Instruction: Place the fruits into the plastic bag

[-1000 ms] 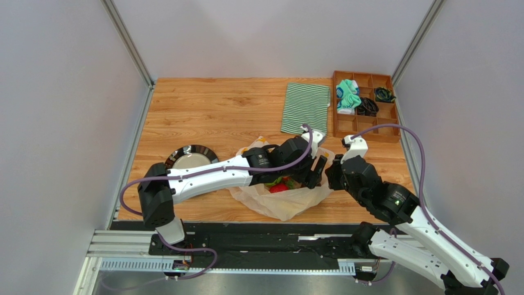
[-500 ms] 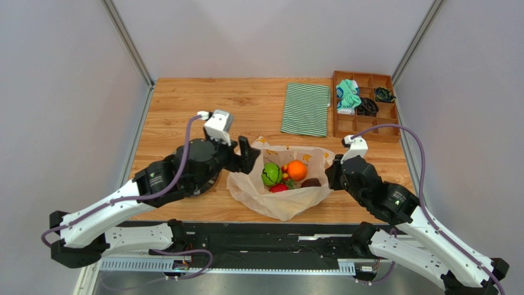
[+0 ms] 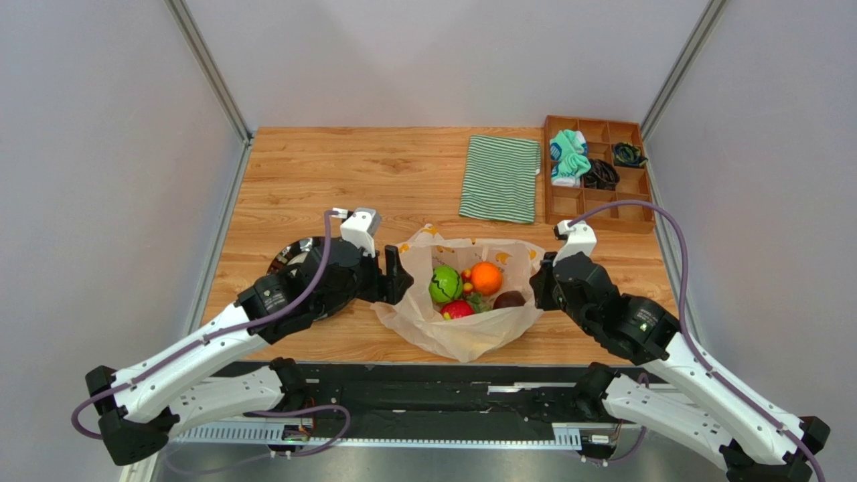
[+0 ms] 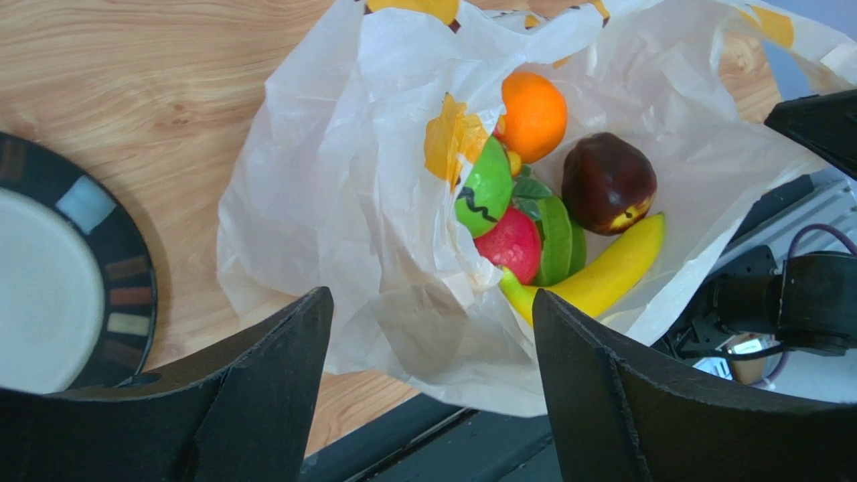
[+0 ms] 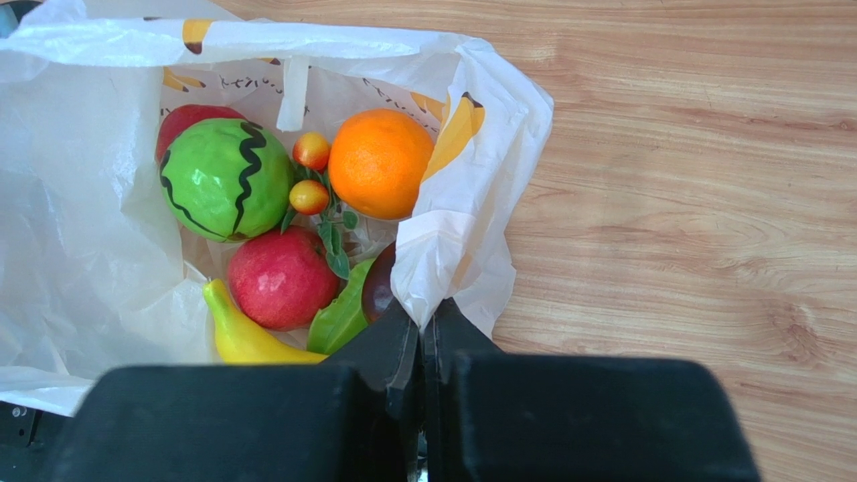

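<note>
The plastic bag (image 3: 465,329) lies open near the table's front edge. Inside it are the fruits: a green round fruit (image 5: 226,179), an orange (image 5: 380,163), a red apple (image 5: 280,276), a yellow banana (image 5: 241,339), an elongated green piece (image 5: 340,319) and a dark plum (image 4: 607,183). My left gripper (image 3: 397,276) hovers open and empty just left of the bag; in the left wrist view its jaws frame the bag's near wall (image 4: 332,201). My right gripper (image 5: 422,313) is shut on the bag's right rim (image 5: 453,241).
A dark-rimmed plate (image 4: 60,271) sits left of the bag, partly under my left arm. A green-and-white striped cloth (image 3: 500,178) and a wooden divided box (image 3: 596,173) with small items stand at the back right. The black rail (image 3: 422,387) runs just below the bag.
My left arm has pulled out of the bag's mouth and back to the left, uncovering the fruits inside. My right gripper has kept its hold on the rim.
</note>
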Available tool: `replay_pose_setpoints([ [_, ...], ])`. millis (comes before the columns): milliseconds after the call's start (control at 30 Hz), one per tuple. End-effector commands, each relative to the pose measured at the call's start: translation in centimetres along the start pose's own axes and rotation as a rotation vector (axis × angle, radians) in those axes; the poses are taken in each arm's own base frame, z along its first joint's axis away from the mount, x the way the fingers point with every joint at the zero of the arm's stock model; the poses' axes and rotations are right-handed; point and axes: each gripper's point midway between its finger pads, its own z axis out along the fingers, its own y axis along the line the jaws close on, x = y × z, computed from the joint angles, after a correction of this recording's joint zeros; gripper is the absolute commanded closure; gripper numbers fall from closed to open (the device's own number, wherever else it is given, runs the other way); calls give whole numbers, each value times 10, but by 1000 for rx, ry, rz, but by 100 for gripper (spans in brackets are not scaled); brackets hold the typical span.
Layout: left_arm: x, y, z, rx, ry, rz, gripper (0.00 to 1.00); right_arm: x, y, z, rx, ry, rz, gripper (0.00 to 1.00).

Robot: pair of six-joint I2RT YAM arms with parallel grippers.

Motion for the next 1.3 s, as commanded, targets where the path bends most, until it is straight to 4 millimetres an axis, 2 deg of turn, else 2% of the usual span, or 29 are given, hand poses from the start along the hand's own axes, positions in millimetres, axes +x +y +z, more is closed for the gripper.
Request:
replay_pose_setpoints([
  [0,-1,-23,13,123,-17,-35,31,-11,6,-4,-24,-32,23,97],
  [67,-8,-30,19,154,-53,-44,51,-12,6,-3,-20,-33,15,97],
  [100,-13,-31,21,156,-72,-48,73,-13,6,-1,-13,-32,7,97],
  [167,-22,-29,22,139,-88,-39,89,-31,7,-5,1,-70,-36,98],
  [200,-42,-28,18,130,-122,-45,100,-39,8,-2,23,-69,-69,100],
  [233,-53,-26,17,123,-138,-27,100,-78,17,-19,7,-146,-68,100],
  [267,-68,-27,13,127,-159,-22,100,-99,13,-25,51,-180,-129,100],
  [300,-102,-29,-1,142,-220,-10,100,-127,18,-37,52,-233,-145,100],
  [333,-117,-30,-5,142,-237,-2,100,-174,33,-57,33,-317,-133,100],
  [367,-134,-32,-12,148,-264,11,100,-203,36,-72,38,-377,-173,100],
  [400,-168,-35,-34,147,-340,31,100,-225,42,-84,28,-424,-178,100],
  [433,-181,-36,-38,140,-360,42,100,-241,52,-79,33,-434,-200,100],
  [467,-193,-37,-45,142,-385,51,100,-278,56,-108,20,-531,-193,100],
  [500,-212,-36,-55,135,-427,59,100,-289,60,-111,19,-550,-199,100],
  [533,-218,-36,-59,142,-442,62,100,-298,68,-106,20,-552,-206,100],
  [567,-225,-32,-61,150,-447,59,100,-310,70,-113,24,-578,-225,100],
  [633,-223,-28,-53,158,-421,46,100,-311,73,-107,27,-572,-240,100],
  [700,-216,-22,-42,167,-390,34,100,-300,74,-89,45,-530,-261,100],
  [767,-206,-19,-30,182,-362,24,100,-290,65,-78,80,-506,-258,100],
  [833,-196,-17,-20,198,-335,17,100,-267,54,-56,123,-442,-273,100],
  [867,-183,-15,-8,209,-296,14,100,-261,48,-56,127,-438,-245,100],
  [900,-174,-12,2,206,-266,9,100,-240,41,-38,149,-385,-263,100],
  [1000,-142,3,27,179,-174,-6,100,-213,31,-24,148,-337,-231,100],
  [1033,-136,6,31,168,-158,-9,100,-195,27,-12,154,-292,-232,100],
  [1067,-128,13,36,147,-137,-14,100,-186,26,-8,148,-271,-230,100],
  [1133,-125,14,35,141,-136,-14,100,-170,23,-2,151,-232,-234,100],
  [1267,-132,11,27,153,-167,3,100,-165,23,-3,134,-224,-214,97],
])
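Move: The bag's left rim sits almost between the left hand's open fingers, about 2 cm to its right, 1 cm ahead and 2 cm lower. The watermelon lies some 5 cm ahead, 7 right and 10 below, the orange about 6 ahead, 15 right; the plate is some 19 cm left, 5 ahead, 14 below. From the right hand, already pinching the right rim, the left rim is about 21 cm left, 1 ahead and 2 up; the orange is 6 ahead, 8 left, 7 below. Easing about 2 cm right and slightly down, the left hand shuts its fingers on the bag's left rim. Then both arms swing the bag sharply up and forward, left hand rising over 20 cm, right some 30 cm with its grip kept, fingers tilting up; they sink most of the way back, wrists levelling again, and end about 10 cm farther forward. ##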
